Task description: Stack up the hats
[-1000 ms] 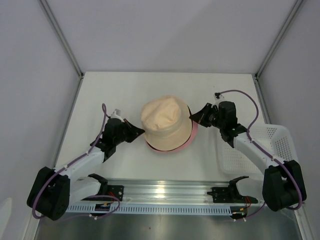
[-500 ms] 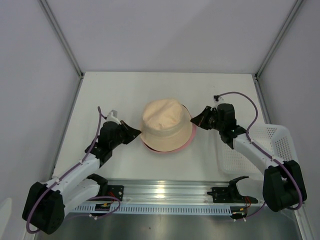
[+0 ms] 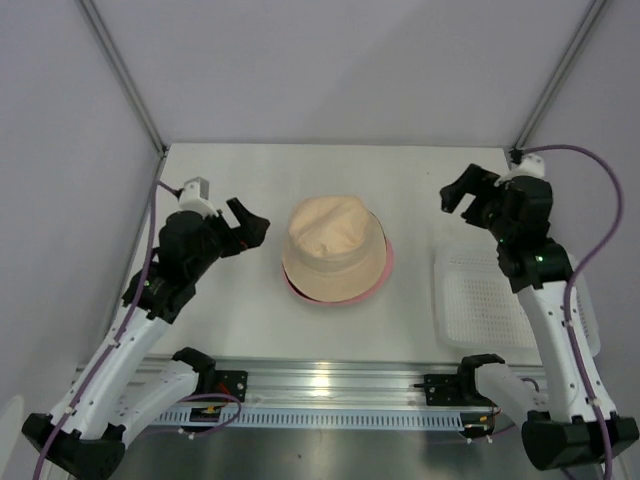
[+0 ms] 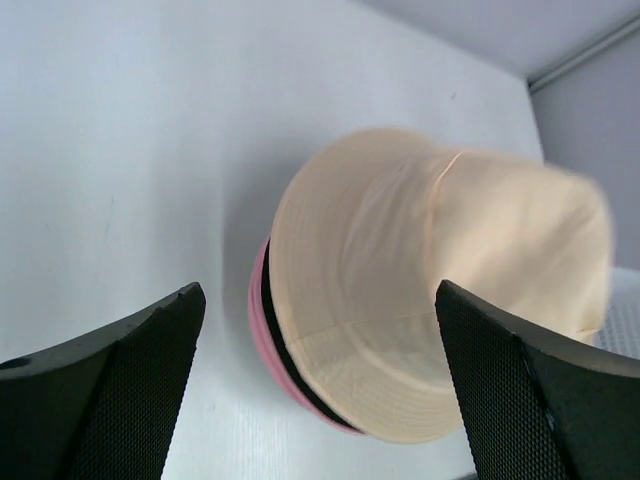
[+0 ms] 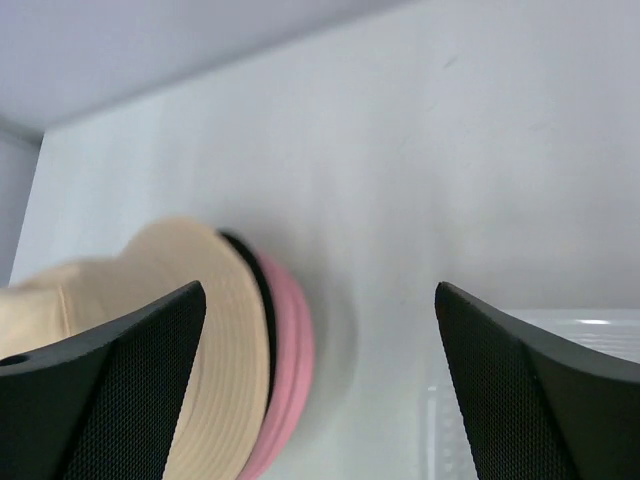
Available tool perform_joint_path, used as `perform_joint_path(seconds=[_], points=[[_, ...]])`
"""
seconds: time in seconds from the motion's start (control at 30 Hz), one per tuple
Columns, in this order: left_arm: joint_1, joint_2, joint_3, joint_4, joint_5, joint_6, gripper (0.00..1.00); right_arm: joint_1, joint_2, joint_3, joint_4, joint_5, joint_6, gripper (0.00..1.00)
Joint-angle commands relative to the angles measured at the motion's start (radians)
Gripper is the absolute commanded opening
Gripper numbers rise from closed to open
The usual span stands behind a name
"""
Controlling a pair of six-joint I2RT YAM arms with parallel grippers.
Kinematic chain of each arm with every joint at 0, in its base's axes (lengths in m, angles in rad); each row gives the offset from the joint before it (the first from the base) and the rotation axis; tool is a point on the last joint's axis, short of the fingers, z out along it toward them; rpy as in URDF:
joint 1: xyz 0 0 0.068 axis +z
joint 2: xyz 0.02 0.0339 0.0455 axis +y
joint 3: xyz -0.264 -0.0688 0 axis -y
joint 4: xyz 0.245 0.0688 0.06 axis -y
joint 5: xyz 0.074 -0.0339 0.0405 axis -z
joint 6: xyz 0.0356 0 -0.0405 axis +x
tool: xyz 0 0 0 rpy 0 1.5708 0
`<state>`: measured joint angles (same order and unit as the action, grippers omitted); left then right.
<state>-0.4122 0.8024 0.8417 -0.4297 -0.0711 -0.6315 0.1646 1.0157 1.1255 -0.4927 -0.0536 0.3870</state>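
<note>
The hats stand in one stack at the table's middle. The beige hat (image 3: 334, 247) is on top, with the black hat's brim (image 4: 268, 310) and pink hats' brims (image 3: 384, 272) showing beneath it. The stack also shows in the left wrist view (image 4: 420, 290) and in the right wrist view (image 5: 190, 330). My left gripper (image 3: 248, 222) is open and empty, raised to the left of the stack. My right gripper (image 3: 462, 190) is open and empty, raised to the stack's right and further back. Neither touches a hat.
A white mesh tray (image 3: 505, 300) lies at the table's right edge, under my right arm; its corner shows in the right wrist view (image 5: 560, 400). Grey walls and metal posts enclose the table. A metal rail (image 3: 330, 385) runs along the near edge.
Both grippers have let go of the beige hat's brim, opened wider and pulled up and away from the stack, left to the left, right to the right and back. The beige hat has settled on the stack.
</note>
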Motion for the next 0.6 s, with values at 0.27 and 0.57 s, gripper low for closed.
perform_joint_path(seconds=[0.27, 0.57], points=[[0.0, -0.005, 0.39, -0.245, -0.093, 0.354, 0.99, -0.1, -0.138, 0.014, -0.052, 0.227, -0.085, 1.0], [0.0, -0.109, 0.238, -0.182, -0.078, 0.362, 0.99, -0.1, -0.184, -0.089, -0.004, 0.087, -0.096, 0.99]])
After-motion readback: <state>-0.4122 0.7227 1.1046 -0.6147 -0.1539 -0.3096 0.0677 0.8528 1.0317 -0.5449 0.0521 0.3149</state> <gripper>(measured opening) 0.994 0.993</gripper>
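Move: The finished hat stack lies about 18 cm to the right of my left hand, some 5 cm farther out and 15 cm below. From my right hand, the stack is roughly 23 cm to the left, about level in reach and 20 cm below; the empty white basket stands some 20 cm to that hand's right, 14 cm back and 23 cm below. With nothing held and both grippers staying wide open, I back off on both sides of the hats. My left hand rises about 12 cm, drifting left and tilting its fingers up some 15 degrees, then sinks about 3 cm. My right hand swings some 7 cm right and slightly up and back, turning clockwise, then settles lower and a little left again. ##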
